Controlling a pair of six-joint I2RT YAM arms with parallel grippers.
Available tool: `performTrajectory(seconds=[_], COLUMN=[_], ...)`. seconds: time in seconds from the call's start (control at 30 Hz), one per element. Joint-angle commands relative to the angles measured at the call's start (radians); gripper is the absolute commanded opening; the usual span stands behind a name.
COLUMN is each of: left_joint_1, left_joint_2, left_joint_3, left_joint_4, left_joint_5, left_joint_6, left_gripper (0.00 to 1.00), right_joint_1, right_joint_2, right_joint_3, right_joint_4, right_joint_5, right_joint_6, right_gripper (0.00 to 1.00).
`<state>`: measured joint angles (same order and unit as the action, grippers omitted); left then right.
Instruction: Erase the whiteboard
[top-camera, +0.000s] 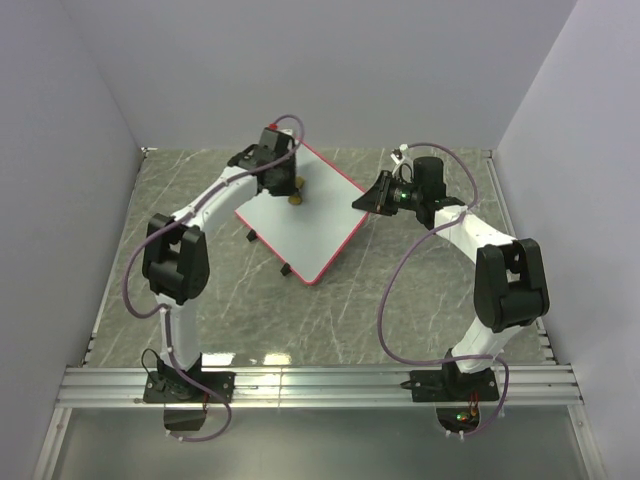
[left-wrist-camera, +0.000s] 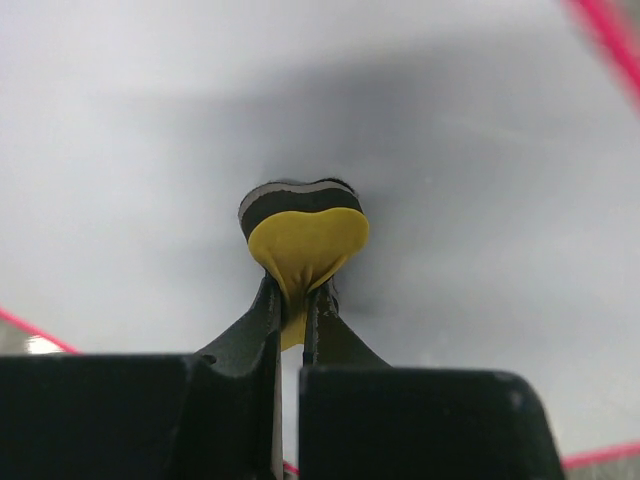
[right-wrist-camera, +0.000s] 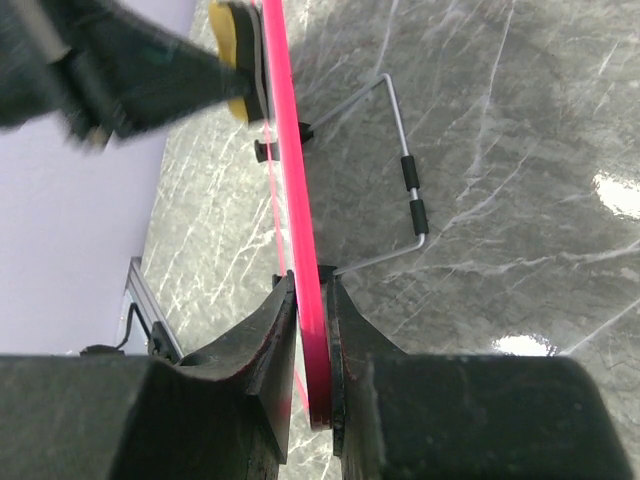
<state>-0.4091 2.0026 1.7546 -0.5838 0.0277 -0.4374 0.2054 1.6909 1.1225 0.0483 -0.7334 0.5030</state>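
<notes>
The whiteboard (top-camera: 300, 215), white with a thin pink-red frame, lies tilted across the table's middle. My left gripper (top-camera: 280, 172) hangs over its far corner, shut on a small yellow eraser (left-wrist-camera: 305, 245) whose dark felt face presses on the white surface (left-wrist-camera: 150, 150). The eraser (top-camera: 295, 197) peeks out under the left gripper in the top view. My right gripper (top-camera: 372, 195) is shut on the board's right edge; in the right wrist view the pink frame (right-wrist-camera: 300, 200) runs edge-on between its fingers (right-wrist-camera: 275, 330). The board's wire stand (right-wrist-camera: 400, 170) with black sleeves shows behind it.
Grey marbled tabletop (top-camera: 420, 290) surrounds the board. Pale walls enclose the back and both sides. An aluminium rail (top-camera: 320, 380) runs along the near edge, carrying both arm bases. The board's two small black feet (top-camera: 285, 270) point toward the near side.
</notes>
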Motion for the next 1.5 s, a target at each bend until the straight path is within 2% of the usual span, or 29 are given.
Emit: performTrajectory(seconds=[0.0,0.17,0.3,0.43,0.53,0.6,0.83,0.87,0.93,0.97,1.17,1.47], left_joint_1=[-0.14,-0.1,-0.031,0.004,0.026,0.044,0.082,0.085,0.093,0.096,0.131,0.185], left_joint_2=[-0.008,-0.079,-0.116,-0.163,-0.198,-0.217,-0.268,-0.271,-0.284,-0.291,-0.344,-0.458], left_joint_3=[0.031,0.028,0.0,-0.041,-0.067,-0.084,-0.124,-0.13,-0.15,-0.159,-0.246,-0.417], left_joint_4=[0.03,0.012,0.002,0.007,0.007,0.009,0.009,0.01,0.015,0.016,0.022,-0.001], left_joint_5=[0.135,0.109,0.118,0.112,0.107,0.107,0.106,0.103,0.098,0.097,0.058,-0.025], left_joint_6=[-0.023,-0.046,-0.06,-0.061,-0.063,-0.064,-0.058,-0.057,-0.057,-0.057,-0.047,-0.021], left_gripper=[0.0,0.0,0.0,0.0,0.0,0.0,0.0,0.0,0.0,0.0,0.0,0.0], right_joint_1=[0.045,0.045,0.045,0.043,0.045,0.046,0.045,0.043,0.043,0.045,0.043,0.034], right_joint_2=[0.059,0.059,0.052,0.05,0.044,0.036,0.018,0.013,-0.002,-0.008,-0.066,-0.126], right_joint_3=[-0.01,0.003,0.011,0.04,0.052,0.054,0.062,0.063,0.072,0.077,0.122,0.158], right_joint_4=[-0.136,-0.157,-0.154,-0.166,-0.171,-0.171,-0.166,-0.166,-0.169,-0.172,-0.192,-0.257], right_joint_5=[0.066,0.084,0.098,0.106,0.112,0.118,0.123,0.123,0.124,0.124,0.123,0.158], right_joint_6=[-0.083,-0.073,-0.063,-0.06,-0.058,-0.054,-0.041,-0.038,-0.037,-0.035,-0.024,-0.052], right_gripper=[0.0,0.0,0.18,0.25,0.41,0.56,0.73,0.78,0.83,0.9,0.98,0.99])
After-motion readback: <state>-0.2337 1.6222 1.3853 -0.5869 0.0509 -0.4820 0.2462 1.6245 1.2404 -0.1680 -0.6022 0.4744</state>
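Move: The left gripper has the eraser on the whiteboard, whose middle lies about 3 cm back, 1 cm right and 4 cm lower. The black clip it ends up over is some 11 cm left, 4 cm back and 12 cm down; the board's left corner is about 14 cm left, 3 cm ahead and equally low. The right gripper pinches the raised edge, and the eraser is some 16 cm left of it, 7 cm farther out and 4 cm lower. Finish the wipe with the left gripper, about 8 cm right and back up the sloping board, then bring the eraser back left, lifting it clear and easing down to hover above the clip-side edge, grip kept. Hold the board edge with the right gripper at first, then open wide while dipping 3 cm, and rise about 6 cm off the edge. ##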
